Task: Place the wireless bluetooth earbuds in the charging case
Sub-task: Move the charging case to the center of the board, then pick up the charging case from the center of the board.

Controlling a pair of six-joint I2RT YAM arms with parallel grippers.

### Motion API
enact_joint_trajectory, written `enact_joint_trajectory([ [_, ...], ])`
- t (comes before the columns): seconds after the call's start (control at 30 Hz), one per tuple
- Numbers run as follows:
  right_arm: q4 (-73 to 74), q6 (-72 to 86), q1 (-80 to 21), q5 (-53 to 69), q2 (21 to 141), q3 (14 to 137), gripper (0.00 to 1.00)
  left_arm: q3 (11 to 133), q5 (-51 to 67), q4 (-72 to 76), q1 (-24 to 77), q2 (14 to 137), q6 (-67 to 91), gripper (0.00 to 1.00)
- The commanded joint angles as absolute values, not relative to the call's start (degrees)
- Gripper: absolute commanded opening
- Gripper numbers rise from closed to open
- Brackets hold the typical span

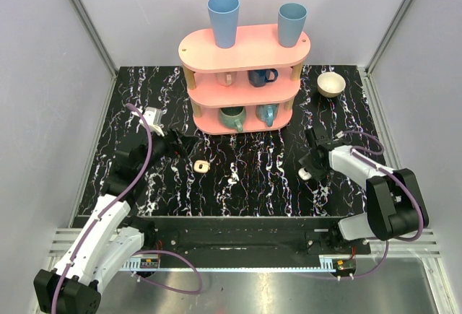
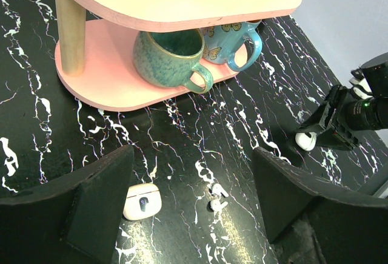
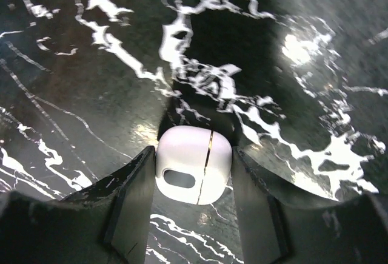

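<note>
Two tiny white earbuds (image 2: 217, 196) (image 1: 231, 180) lie side by side on the black marbled table, loose. A white charging case (image 3: 194, 164) (image 1: 305, 174), lid closed, stands on the table to their right. My right gripper (image 3: 194, 170) (image 1: 309, 167) is low over it, one finger tight against each side. A second, beige case (image 2: 142, 201) (image 1: 201, 165) lies left of the earbuds. My left gripper (image 2: 193, 176) (image 1: 173, 145) hovers open above the table, and the beige case and earbuds show between its fingers, untouched.
A pink three-tier shelf (image 1: 245, 76) stands at the back with mugs on its lower tiers and two blue cups (image 1: 223, 19) on top. A green mug (image 2: 170, 57) faces my left gripper. A beige bowl (image 1: 331, 84) sits at the back right.
</note>
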State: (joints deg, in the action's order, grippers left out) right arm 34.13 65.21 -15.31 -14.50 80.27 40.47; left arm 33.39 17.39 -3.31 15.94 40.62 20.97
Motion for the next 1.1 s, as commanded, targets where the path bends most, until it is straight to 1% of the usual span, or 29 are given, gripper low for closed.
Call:
enact_joint_trajectory([
  [0.0,24.98,51.08,-15.03,-8.55,82.44,39.12,0.47,34.19,16.61,-0.79,15.64,40.34,21.18,0.83],
  [0.07,22.16,44.14,-15.12,-6.77,82.79,39.11,0.41,34.01,16.52,-0.79,15.64,40.25,21.09,0.83],
  [0.13,19.17,36.52,-15.55,-1.34,82.53,38.41,0.41,34.01,16.52,-0.70,15.64,40.34,21.18,0.83],
  [0.17,18.73,34.65,-15.82,-0.19,82.53,38.93,0.42,34.01,16.61,-0.70,15.64,40.34,21.18,0.83],
  [0.2,17.76,32.63,-16.43,4.00,82.36,39.37,0.43,33.93,16.61,-0.44,15.64,40.25,21.18,0.83],
  [0.3,18.02,26.91,-20.47,3.96,83.05,41.47,0.48,33.93,16.79,-0.18,15.56,40.52,21.27,0.83],
  [0.4,17.93,24.00,-24.68,7.45,86.03,43.93,0.49,34.19,16.70,-0.26,15.64,40.69,21.18,0.83],
  [0.43,18.45,22.78,-26.26,7.21,87.52,45.25,0.49,34.19,16.79,-0.26,15.64,40.61,21.18,0.83],
  [0.47,22.29,22.50,-29.59,5.47,89.19,47.00,0.49,34.02,16.87,-0.35,15.64,40.61,21.18,0.83],
  [0.5,23.54,22.15,-31.53,2.14,92.25,50.15,0.52,34.10,16.87,-0.35,15.64,40.69,21.18,0.83],
  [0.53,24.08,21.28,-32.86,1.59,93.42,51.14,0.54,34.10,16.88,-0.44,15.64,40.69,21.18,0.83],
  [0.6,25.83,21.44,-36.20,-2.69,96.22,53.77,0.53,34.28,16.70,-0.79,15.64,40.61,21.01,0.83],
  [0.77,27.07,19.95,-38.93,-7.37,96.60,56.07,0.65,34.19,16.00,-1.32,15.64,39.64,20.74,0.83],
  [0.83,26.98,19.34,-39.28,-8.70,94.84,55.99,0.72,34.19,15.73,-1.32,15.64,39.38,20.74,0.83],
  [0.87,26.81,19.25,-39.29,-9.40,93.96,55.73,0.79,34.28,15.73,-1.32,15.73,39.46,20.74,0.83],
  [0.97,25.67,20.38,-39.64,-10.28,90.01,54.15,0.84,34.10,15.73,-1.06,15.64,39.55,20.83,0.83],
  [1.07,22.78,24.51,-39.81,-10.37,86.76,51.60,0.84,34.01,16.17,-0.53,15.64,40.25,21.09,0.83],
])
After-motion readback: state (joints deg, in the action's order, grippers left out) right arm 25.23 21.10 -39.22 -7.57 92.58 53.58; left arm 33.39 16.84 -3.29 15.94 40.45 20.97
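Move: The charging case already sits between the right fingers, down at the board. Its spot at the board's center lies about 16 cm to the right hand's left and 2 cm ahead. The loose earbuds are some 29 cm left and 1 cm back, and the blue mug on the low shelf about 16 cm left and 22 cm ahead. From the idle left gripper, that spot is roughly 32 cm right, 2 cm back and 22 cm below. Keep the right gripper's pinch on the charging case and slide it low across the board to the left, about 16 cm towards the loose earbuds, swinging the wrist some 65 degrees counter-clockwise on the way. At the center open the fingers to let go of the case, then ease back a little to the right and start to rise. ##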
